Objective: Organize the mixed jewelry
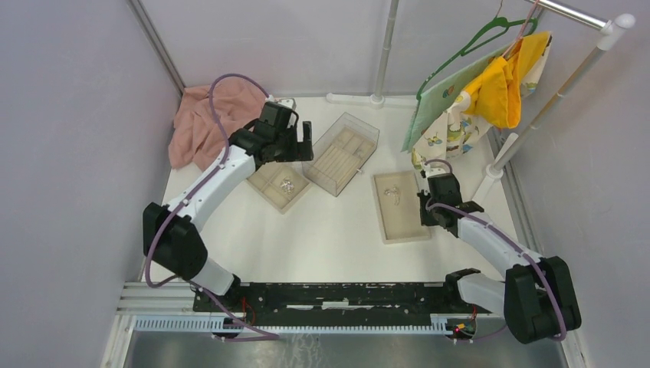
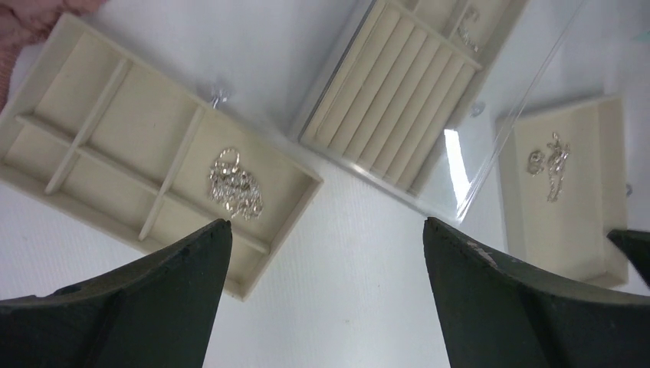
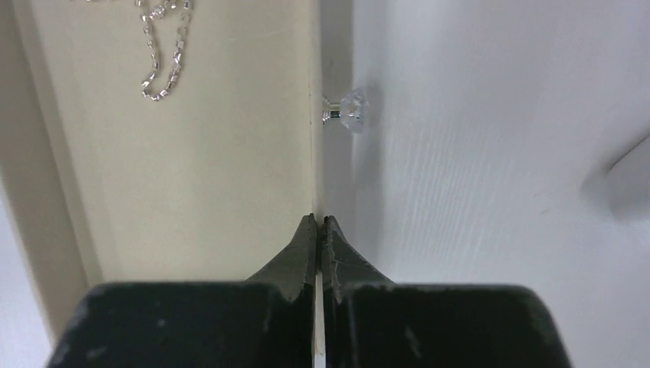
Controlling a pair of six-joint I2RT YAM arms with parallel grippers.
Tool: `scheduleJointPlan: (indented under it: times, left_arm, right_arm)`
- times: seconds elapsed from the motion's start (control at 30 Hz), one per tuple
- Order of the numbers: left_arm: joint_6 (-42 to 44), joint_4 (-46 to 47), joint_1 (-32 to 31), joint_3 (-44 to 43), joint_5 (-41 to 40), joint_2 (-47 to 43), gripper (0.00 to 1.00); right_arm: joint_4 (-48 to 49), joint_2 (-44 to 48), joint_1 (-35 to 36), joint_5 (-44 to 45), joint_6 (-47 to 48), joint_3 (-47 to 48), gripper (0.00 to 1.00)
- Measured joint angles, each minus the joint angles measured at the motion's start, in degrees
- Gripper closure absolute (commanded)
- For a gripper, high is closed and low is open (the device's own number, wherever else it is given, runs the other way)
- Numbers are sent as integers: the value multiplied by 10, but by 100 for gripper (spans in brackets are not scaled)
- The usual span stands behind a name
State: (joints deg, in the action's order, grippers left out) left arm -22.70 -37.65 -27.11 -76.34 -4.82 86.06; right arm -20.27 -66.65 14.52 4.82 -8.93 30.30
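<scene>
The mixed jewelry lies in two beige trays. A silver heap (image 2: 235, 188) fills one compartment of the divided left tray (image 2: 100, 130). A thin chain (image 3: 165, 54) and small pieces (image 2: 553, 165) lie in the plain right tray (image 1: 398, 222). A crystal knob is fixed to that tray's right wall. My left gripper (image 2: 327, 224) hangs open above the table between the trays, holding nothing. My right gripper (image 3: 318, 221) is shut, its tips right at the right tray's side wall; I cannot tell whether they pinch it.
A clear plastic box (image 1: 341, 153) with a ridged beige insert stands between the trays. A pink cloth (image 1: 207, 123) is bunched at the back left. Clothes on hangers (image 1: 490, 84) and a white rack pole (image 1: 510, 149) stand at the back right. Another small crystal knob is fixed to the left tray.
</scene>
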Motion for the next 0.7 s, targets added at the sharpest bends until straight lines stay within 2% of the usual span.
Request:
scheduleJointPlan:
  times: [0.17, 0.4, 0.53, 0.7]
  left_arm:
    - [0, 0, 5, -122, 0, 97, 0]
    - [0, -9, 24, -281, 3, 245, 0]
    - [0, -14, 37, -334, 13, 315, 0]
    - [0, -15, 42, -333, 55, 368, 0]
  right_arm:
    - [-29, 56, 5, 10, -99, -29, 100]
    - [-78, 77, 50, 70, -248, -22, 100]
    - [-98, 77, 69, 90, -304, 0, 100]
    - [-116, 73, 92, 116, -351, 34, 100]
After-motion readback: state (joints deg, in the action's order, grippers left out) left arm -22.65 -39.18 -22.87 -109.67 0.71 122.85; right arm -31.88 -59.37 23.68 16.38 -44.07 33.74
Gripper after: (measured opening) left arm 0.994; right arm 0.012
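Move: The left hand, wide open, hangs above the divided tray's corner. The clear box's middle lies about 10 cm ahead, 12 cm right and 13 cm below it; the divided tray's middle is 2 cm ahead, 6 cm left and 17 cm down. The right hand already pinches the open tray's right long rim, that tray's middle 5 cm ahead, 8 cm left and 1 cm below; the clear box is some 20 cm ahead, 26 cm left and 2 cm above it. Still pinching the open tray's right rim, the right hand first drags it back about 3 cm while turning clockwise, then lifts some 3 cm and eases left and slightly forward, having turned about 25 degrees, with its left side tipping up a little. Meanwhile the left hand, fingers kept wide open, reaches some 14 cm forward and slightly right towards the clear box's left wall, first rising a touch, then dropping to about 7 cm below its start. ##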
